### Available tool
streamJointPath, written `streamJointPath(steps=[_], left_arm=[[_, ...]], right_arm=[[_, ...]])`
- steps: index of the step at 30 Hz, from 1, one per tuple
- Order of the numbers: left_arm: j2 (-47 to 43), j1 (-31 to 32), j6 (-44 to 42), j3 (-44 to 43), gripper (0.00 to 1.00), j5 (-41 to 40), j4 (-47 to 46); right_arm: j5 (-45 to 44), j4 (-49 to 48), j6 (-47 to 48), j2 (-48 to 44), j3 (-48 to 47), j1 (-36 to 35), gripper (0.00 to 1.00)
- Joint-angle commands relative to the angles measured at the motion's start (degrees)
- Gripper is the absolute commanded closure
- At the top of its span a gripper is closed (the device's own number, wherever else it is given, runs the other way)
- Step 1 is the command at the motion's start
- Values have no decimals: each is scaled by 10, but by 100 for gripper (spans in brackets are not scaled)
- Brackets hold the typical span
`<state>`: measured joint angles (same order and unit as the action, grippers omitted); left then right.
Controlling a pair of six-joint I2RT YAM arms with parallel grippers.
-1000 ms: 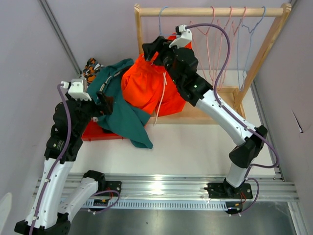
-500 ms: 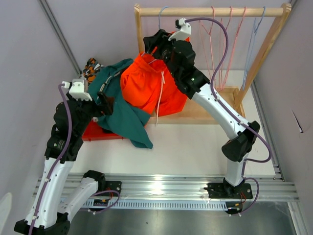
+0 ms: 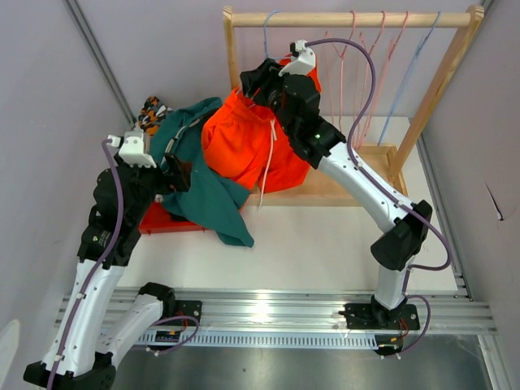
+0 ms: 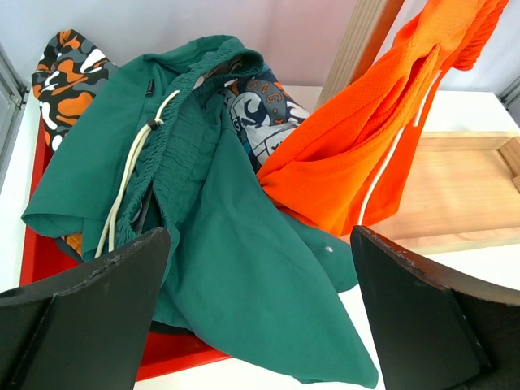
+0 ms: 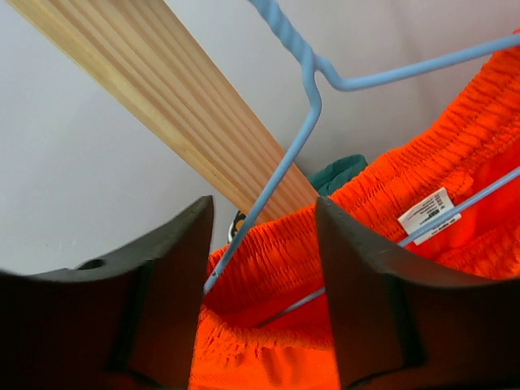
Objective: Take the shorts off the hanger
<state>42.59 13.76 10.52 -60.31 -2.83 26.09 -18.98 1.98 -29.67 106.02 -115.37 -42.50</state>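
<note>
The bright orange shorts [image 3: 244, 146] hang from a light-blue hanger [image 5: 313, 89] at the left end of the wooden rack. They also show in the left wrist view [image 4: 366, 162]. My right gripper [image 3: 253, 81] is closing at the top of their waistband [image 5: 390, 219]. In the right wrist view the gripper [image 5: 264, 301] has the hanger wire and the elastic band between its fingers. My left gripper [image 3: 180, 172] is open and empty, just above the dark teal green shorts [image 4: 219, 244], which lie heaped on a red tray [image 4: 183, 357].
The orange-black-white print shorts [image 4: 69, 69] and the blue-white print shorts [image 4: 260, 110] lie under the green pair. Several empty pink and blue hangers [image 3: 357, 73] hang on the rack's rail [image 3: 349, 18]. The rack's wooden base [image 3: 357, 183] lies right of the tray.
My right gripper has shifted slightly at the orange waistband, and the empty hangers on the rail have swung. The left arm has barely moved.
</note>
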Motion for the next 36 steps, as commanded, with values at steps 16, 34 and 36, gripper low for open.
streamJointPath(steps=[16, 34, 36], left_arm=[[-14, 41, -18, 5, 1, 89, -39], [22, 217, -49, -14, 1, 188, -185], [29, 228, -50, -14, 1, 194, -200]], right_arm=[[-1, -29, 5, -41, -30, 3, 100], [-29, 91, -36, -207, -44, 22, 100], [-29, 97, -42, -215, -44, 22, 100]])
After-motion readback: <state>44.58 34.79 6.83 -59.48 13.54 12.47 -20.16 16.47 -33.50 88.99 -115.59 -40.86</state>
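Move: The hanger still holding the orange shorts has a sloping blue wire already between the right hand's half-open fingers, about 1 cm ahead and 1 cm left. From that hand, the shorts' middle hangs some 12 cm below and 3 cm back; the rack's left post is roughly 6 cm ahead, 7 cm left, its middle 10 cm lower. From the empty left hand, the orange shorts are about 14 cm ahead, 18 cm right, level; the teal shorts some 12 cm ahead, 2 cm right, 25 cm below. The right fingers close on the blue hanger wire after easing about 1 cm farther in, then, keeping the pinch, haul the hanger right, up and back by some 9 cm each way, away from the left post. Midway through, the open left hand sweeps about 14 cm right, with some drawing back and a slight rise, turning nearly 40 degrees clockwise in front of the orange shorts. ##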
